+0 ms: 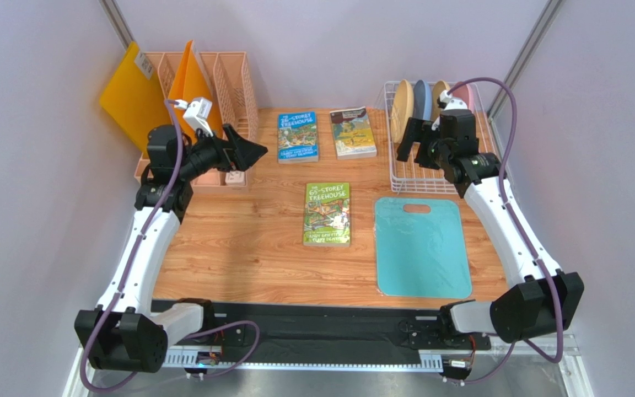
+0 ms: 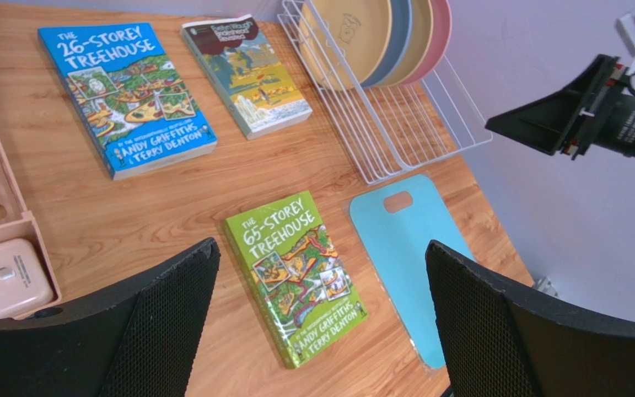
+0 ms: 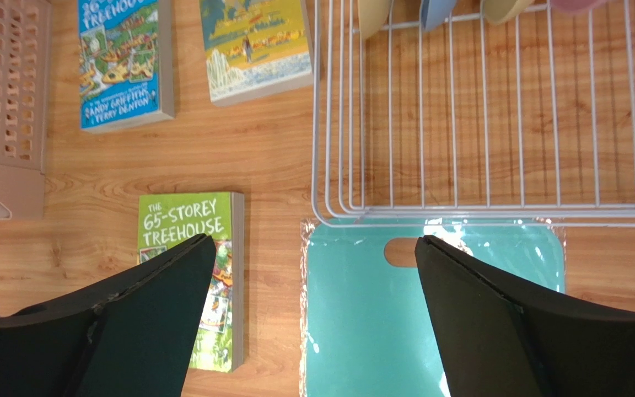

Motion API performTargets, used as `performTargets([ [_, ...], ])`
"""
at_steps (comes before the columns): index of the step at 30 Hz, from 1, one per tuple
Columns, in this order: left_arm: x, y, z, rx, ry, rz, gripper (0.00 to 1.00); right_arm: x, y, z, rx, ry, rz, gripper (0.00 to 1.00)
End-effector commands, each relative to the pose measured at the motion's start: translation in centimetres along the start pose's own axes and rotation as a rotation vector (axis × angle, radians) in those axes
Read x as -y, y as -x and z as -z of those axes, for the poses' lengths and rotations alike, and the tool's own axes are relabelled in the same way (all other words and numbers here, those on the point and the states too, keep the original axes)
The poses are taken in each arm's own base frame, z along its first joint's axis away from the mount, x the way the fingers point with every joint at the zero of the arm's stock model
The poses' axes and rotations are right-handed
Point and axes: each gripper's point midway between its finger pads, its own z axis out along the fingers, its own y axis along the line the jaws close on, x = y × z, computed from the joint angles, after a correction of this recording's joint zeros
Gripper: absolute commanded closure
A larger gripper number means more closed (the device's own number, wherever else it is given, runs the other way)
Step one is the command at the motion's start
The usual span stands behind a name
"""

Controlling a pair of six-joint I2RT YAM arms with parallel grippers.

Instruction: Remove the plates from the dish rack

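The white wire dish rack [image 1: 428, 169] stands at the back right. Four plates stand on edge at its far end: tan [image 1: 402, 101], blue [image 1: 421, 98], pale yellow [image 1: 438, 93] and pink [image 1: 462, 93]. My right gripper [image 1: 413, 147] is open and empty above the rack's near half, short of the plates. The right wrist view [image 3: 317, 281] shows the rack's bare wires [image 3: 495, 124] and the plates' lower edges, tan [image 3: 373, 12] leftmost. My left gripper [image 1: 254, 153] is open and empty at the back left; its view [image 2: 321, 289] shows the rack [image 2: 395, 124] and the tan plate [image 2: 350, 33].
A teal cutting board [image 1: 422, 246] lies just in front of the rack. A green book [image 1: 327, 213] lies mid-table, and a blue book [image 1: 298, 136] and another book [image 1: 352, 132] lie behind it. A peach slotted organizer [image 1: 230, 83] with orange folders [image 1: 134, 95] stands at the back left.
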Motion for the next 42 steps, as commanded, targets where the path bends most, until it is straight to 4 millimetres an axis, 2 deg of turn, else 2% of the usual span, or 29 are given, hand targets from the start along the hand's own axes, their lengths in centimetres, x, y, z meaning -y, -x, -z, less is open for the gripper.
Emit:
performTargets([
  [1, -1.0, 1.3, -0.2, 0.06, 0.042, 0.055, 0.01, -1.4, 5.6, 2.7, 0.188, 0.049, 0.048, 0.0],
  [4, -1.8, 1.3, -1.2, 0.042, 0.039, 0.064, 0.03, -1.9, 6.3, 1.3, 0.177, 0.068, 0.083, 0.0],
  [5, -2.2, 1.2, -1.2, 0.043, 0.056, 0.057, 0.03, -1.9, 6.0, -0.4, 0.135, 0.058, 0.097, 0.0],
  [6, -3.1, 1.2, -1.1, 0.061, 0.104, 0.05, 0.03, -1.5, 7.5, -0.4, 0.149, 0.007, 0.092, 0.0],
  [7, -3.3, 1.2, -1.0, 0.078, 0.121, 0.035, 0.02, -1.4, 8.1, -0.9, 0.146, -0.015, 0.101, 0.0],
  [8, -3.9, 1.5, -0.7, 0.109, 0.157, 0.006, 0.02, -1.1, 7.8, -2.7, 0.114, -0.041, 0.114, 0.0],
  [9, -3.7, 1.3, -0.2, 0.132, 0.172, -0.018, 0.01, -1.0, 9.5, -2.7, 0.148, -0.075, 0.114, 0.0],
  [10, -3.8, 1.3, 0.0, 0.145, 0.194, -0.042, 0.01, -1.0, 9.8, -3.3, 0.151, -0.091, 0.123, 0.05],
  [11, -4.6, 1.4, 0.3, 0.168, 0.253, -0.071, 0.01, -0.8, 9.6, -4.9, 0.134, -0.106, 0.125, 0.08],
  [12, -4.2, 1.0, 0.4, 0.166, 0.262, -0.089, 0.01, -1.1, 11.0, -5.0, 0.159, -0.111, 0.123, 0.11],
  [13, -4.4, 0.9, 0.4, 0.167, 0.279, -0.101, 0.01, -1.3, 11.0, -5.6, 0.153, -0.111, 0.126, 0.1],
  [14, -4.9, 1.0, 0.5, 0.177, 0.321, -0.108, 0.01, -1.3, 10.7, -7.2, 0.132, -0.117, 0.134, 0.12],
  [15, -5.0, 0.3, 0.2, 0.155, 0.336, -0.124, 0.01, -0.9, 10.8, -7.8, 0.128, -0.149, 0.142, 0.15],
  [16, -5.2, 0.1, 0.0, 0.148, 0.347, -0.134, 0.01, -1.4, 11.9, -7.8, 0.154, -0.156, 0.146, 0.18],
  [17, -5.7, 0.1, 0.0, 0.151, 0.385, -0.143, 0.01, -1.0, 11.4, -9.4, 0.127, -0.184, 0.17, 0.18],
  [18, -5.7, -0.6, -0.6, 0.129, 0.394, -0.159, 0.01, -0.6, 11.3, -10.0, 0.12, -0.214, 0.186, 0.18],
  [19, -5.9, -0.8, -0.8, 0.122, 0.408, -0.167, 0.01, -1.0, 12.3, -10.1, 0.145, -0.226, 0.199, 0.22],
  [20, -6.3, -0.9, -0.9, 0.123, 0.433, -0.174, 0.01, -0.5, 11.9, -11.5, 0.13, -0.254, 0.215, 0.24],
  [21, -6.3, -1.4, -1.4, 0.105, 0.435, -0.175, 0.01, -0.1, 12.1, -11.9, 0.129, -0.282, 0.218, 0.26],
  [22, -6.4, -1.6, -1.6, 0.099, 0.441, -0.178, 0.01, -0.2, 12.1, -12.4, 0.128, -0.284, 0.23, 0.32],
  [24, -6.6, -2.4, -2.3, 0.075, 0.447, -0.184, 0.01, 0.1, 12.4, -13.7, 0.132, -0.31, 0.25, 0.33],
  [25, -7.0, -2.3, -2.3, 0.079, 0.473, -0.195, 0.01, 0.4, 12.0, -14.8, 0.119, -0.328, 0.261, 0.33],
  [27, -7.4, -2.8, -2.8, 0.06, 0.489, -0.204, 0.01, 0.8, 12.8, -14.9, 0.141, -0.376, 0.277, 0.33],
  [28, -7.5, -3.0, -3.0, 0.053, 0.493, -0.204, 0.01, 1.1, 12.5, -15.7, 0.133, -0.391, 0.287, 0.35],
  [30, -7.9, -3.4, -3.5, 0.039, 0.498, -0.206, 0.01, 1.3, 13.3, -15.9, 0.154, -0.42, 0.301, 0.36],
  [31, -7.9, -3.6, -3.7, 0.034, 0.497, -0.206, 0.01, 1.5, 12.9, -16.7, 0.15, -0.426, 0.303, 0.36],
  [33, -8.1, -3.9, -4.1, 0.023, 0.495, -0.205, 0.01, 1.8, 13.4, -17.1, 0.162, -0.452, 0.33, 0.36],
  [37, -8.1, -4.2, -4.5, 0.012, 0.489, -0.207, 0.01, 2.1, 12.2, -19.1, 0.133, -0.46, 0.354, 0.44],
  [42, -8.2, -4.3, -5.2, -0.014, 0.476, -0.238, 0.0, 2.6, 11.6, -20.2, 0.15, -0.495, 0.375, 0.53],
])
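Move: The leftmost, yellow plate in the dish rack stands about 23 cm ahead of the right hand, hardly 1 cm to its right, with its middle some 11 cm lower. The blue plate is 5 cm to the right of the yellow one, level with it in depth, and the Brideshead book lies on the table about 26 cm ahead of the hand and 14 cm to its left. From the left hand, the yellow plate is roughly 26 cm ahead, 45 cm to the right and 19 cm lower. The right hand arcs some 22 cm forward over the rack's front, first rising about 5 cm and then sinking about 10 cm onto the yellow plate, while it rolls its left side down some 30 degrees and narrows its fingers from wide open to half, one to either side of the plate's rim. Meanwhile the empty left hand sinks about 11 cm and eases 5 cm forward beside the pink rack, turning counter-clockwise with its left side rising, its fingers still wide open. ##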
